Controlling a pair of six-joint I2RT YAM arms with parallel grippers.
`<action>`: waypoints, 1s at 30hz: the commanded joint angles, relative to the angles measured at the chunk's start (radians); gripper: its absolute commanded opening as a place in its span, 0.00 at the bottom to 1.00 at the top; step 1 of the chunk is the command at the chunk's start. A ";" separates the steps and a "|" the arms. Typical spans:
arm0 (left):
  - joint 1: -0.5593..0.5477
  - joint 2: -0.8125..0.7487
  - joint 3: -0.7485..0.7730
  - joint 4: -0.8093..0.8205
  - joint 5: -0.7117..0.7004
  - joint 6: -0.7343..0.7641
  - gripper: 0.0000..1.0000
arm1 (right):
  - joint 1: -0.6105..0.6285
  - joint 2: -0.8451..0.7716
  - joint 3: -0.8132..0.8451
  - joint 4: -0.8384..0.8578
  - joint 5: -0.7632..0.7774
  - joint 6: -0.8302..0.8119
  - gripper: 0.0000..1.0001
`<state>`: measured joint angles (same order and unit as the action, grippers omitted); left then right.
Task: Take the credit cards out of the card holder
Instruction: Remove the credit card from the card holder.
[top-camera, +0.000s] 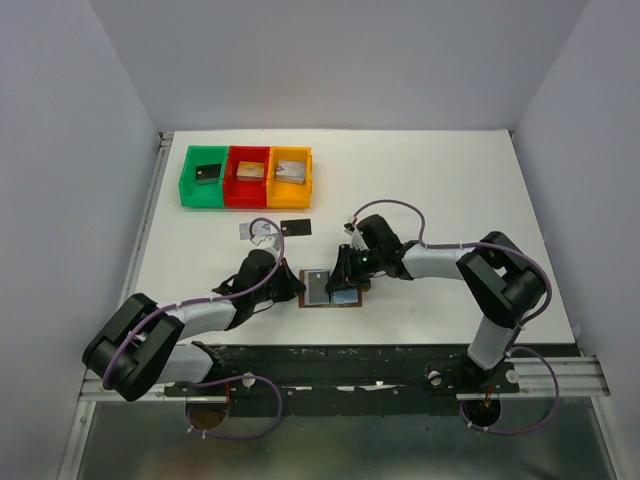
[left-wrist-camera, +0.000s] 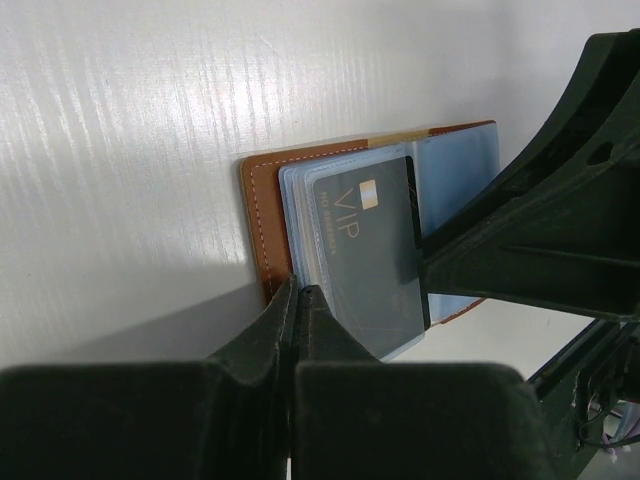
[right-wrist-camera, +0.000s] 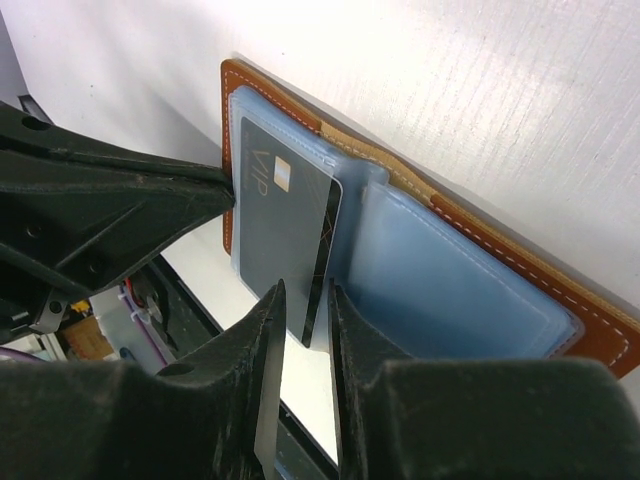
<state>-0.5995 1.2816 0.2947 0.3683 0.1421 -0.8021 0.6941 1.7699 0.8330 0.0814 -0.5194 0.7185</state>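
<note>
The card holder (top-camera: 332, 303) (left-wrist-camera: 262, 205) (right-wrist-camera: 480, 232), brown leather with light blue lining, lies open on the table between both arms. A dark grey credit card (top-camera: 317, 286) (left-wrist-camera: 365, 260) (right-wrist-camera: 285, 225) marked VIP sticks partly out of its left pocket. My right gripper (top-camera: 346, 279) (right-wrist-camera: 305, 292) is open a little, its fingers standing either side of that card's lifted edge with gaps showing. My left gripper (top-camera: 297, 286) (left-wrist-camera: 298, 290) is shut on the holder's left edge. A black card (top-camera: 297, 227) and a grey one (top-camera: 247, 231) lie loose behind.
Green (top-camera: 204, 176), red (top-camera: 248, 176) and orange (top-camera: 290, 177) trays stand at the back left, each holding a small block. The two grippers face each other closely over the holder. The table's front edge lies just below the holder.
</note>
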 joint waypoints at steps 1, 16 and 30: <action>-0.008 0.027 -0.020 0.014 -0.019 0.000 0.00 | 0.005 0.029 0.014 0.038 -0.024 0.022 0.31; -0.028 0.059 -0.014 0.029 -0.021 -0.006 0.00 | 0.004 -0.023 -0.037 0.119 -0.022 0.071 0.30; -0.028 0.027 -0.034 0.003 -0.061 -0.025 0.00 | -0.001 -0.056 -0.058 0.101 0.010 0.053 0.07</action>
<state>-0.6170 1.3190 0.2916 0.4248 0.1158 -0.8169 0.6933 1.7519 0.7849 0.1596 -0.5293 0.7849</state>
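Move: The credit card marked VIP lies in the card holder's left pocket, its middle about 2 cm left of the right hand, 1 cm forward and 1 cm below; the holder's own middle is a centimetre or so to that hand's left, level fore and aft. Loose on the table, the black card is some 15 cm ahead and 9 cm left of it. From the left hand, the holder's middle is roughly 7 cm right and 1 cm below. The VIP card's right-hand long edge is pinched by the right fingers, which close from about a third open to nearly shut. That hand barely travels: it creeps under half a centimetre left, eases back, then rises about half a centimetre as the fingers shut. The left hand, still closed, keeps its tips against the holder's left edge, nudging about half a centimetre to the right. ##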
